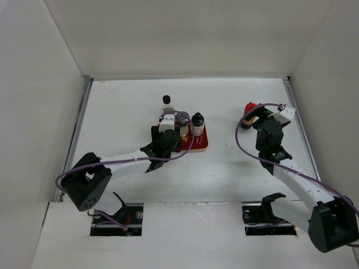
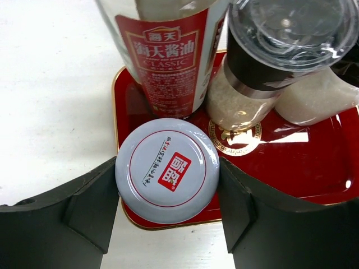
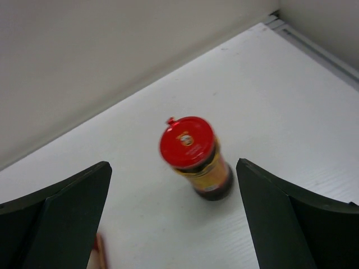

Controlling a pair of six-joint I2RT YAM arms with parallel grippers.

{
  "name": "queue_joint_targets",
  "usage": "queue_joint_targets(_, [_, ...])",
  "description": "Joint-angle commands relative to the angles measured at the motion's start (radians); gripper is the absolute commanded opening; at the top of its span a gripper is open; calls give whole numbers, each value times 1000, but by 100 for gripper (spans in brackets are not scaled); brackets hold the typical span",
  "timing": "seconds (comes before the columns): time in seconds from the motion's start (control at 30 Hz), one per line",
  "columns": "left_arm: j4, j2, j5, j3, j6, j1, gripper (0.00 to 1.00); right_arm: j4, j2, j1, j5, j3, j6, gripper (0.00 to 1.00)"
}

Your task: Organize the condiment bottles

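Note:
My left gripper (image 2: 167, 185) is shut on a grey-lidded jar (image 2: 167, 170), both fingers against its lid, over the near-left corner of the red tray (image 2: 314, 162). Behind it on the tray stand a red-labelled soy sauce bottle (image 2: 168, 56), a clear-topped grinder with pale contents (image 2: 263, 67) and another pale jar (image 2: 317, 101). From above, the left gripper (image 1: 167, 130) is at the tray's (image 1: 201, 143) left side. My right gripper (image 3: 174, 185) is open, fingers apart and still short of a red-capped dark bottle (image 3: 196, 159) standing on the table, not touching it. That bottle (image 1: 249, 107) stands far right.
White walls enclose the table on three sides. A metal rail (image 3: 314, 42) runs along the right edge close to the red-capped bottle. The red tray's edge shows past my right gripper's left finger. The black cap of the tall bottle (image 1: 166, 100) rises behind the left gripper.

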Motion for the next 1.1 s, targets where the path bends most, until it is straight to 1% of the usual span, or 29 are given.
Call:
queue_joint_targets(0.0, [87, -52, -57, -13, 16, 3, 59, -84, 65, -70, 13, 78, -8, 100])
queue_joint_targets(0.17, [102, -95, -62, -57, 6, 0, 80, -135, 212, -89, -54, 177, -20, 100])
queue_joint_targets(0.23, [111, -125, -62, -77, 4, -1, 85, -129, 249, -89, -68, 202, -34, 100])
queue_joint_targets(0.3, [113, -173, -62, -102, 3, -3, 88, -127, 283, -92, -91, 225, -52, 100])
queue_joint_targets(0.4, [125, -222, -56, -130, 0, -9, 89, -141, 336, -112, -137, 259, -52, 100])
queue_joint_targets(0.57, [148, -251, -45, -151, -14, -23, 90, -159, 427, -133, -152, 315, -47, 100])
queue_joint_targets(0.67, [183, -270, -18, -168, -22, -20, 90, -181, 488, -143, -203, 355, -44, 100])
queue_joint_targets(0.8, [214, -293, 4, -188, -33, -11, 90, -182, 542, -147, -224, 369, -41, 100])
queue_joint_targets(0.83, [219, -293, 10, -189, -33, -6, 90, -181, 550, -152, -221, 369, -38, 98])
queue_joint_targets(0.9, [222, -294, 21, -196, -37, -3, 90, -175, 556, -153, -212, 366, -32, 90])
queue_joint_targets(1.07, [233, -300, 33, -197, -42, 2, 90, -160, 530, -149, -145, 343, -37, 58])
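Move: The right hand is open and empty. The red-capped bottle stands about 8 cm ahead of it, 1 cm to its right and 13 cm lower; the white bottle with the dark cap, in the tray, is some 4 cm ahead and 19 cm to its left. The left hand still grips the white-lidded jar, its middle about 3 cm below. From this hand the soy sauce bottle is 7 cm straight ahead, the grinder 5 cm ahead and 5 cm right, the red-capped bottle roughly 10 cm ahead and 31 cm right. The right hand first slides about 2 cm to its right, then sinks some 11 cm while reaching 8 cm forward to the red-capped bottle, tipping its fingers about 25 degrees further down and, only at the end, partly closing them to pinch the bottle's sides just under the cap. Meanwhile the left hand spreads its fingers, lets go of the white-lidded jar and rises about 4.5 cm, easing back a little with a slight tilt and roll of the wrist. ##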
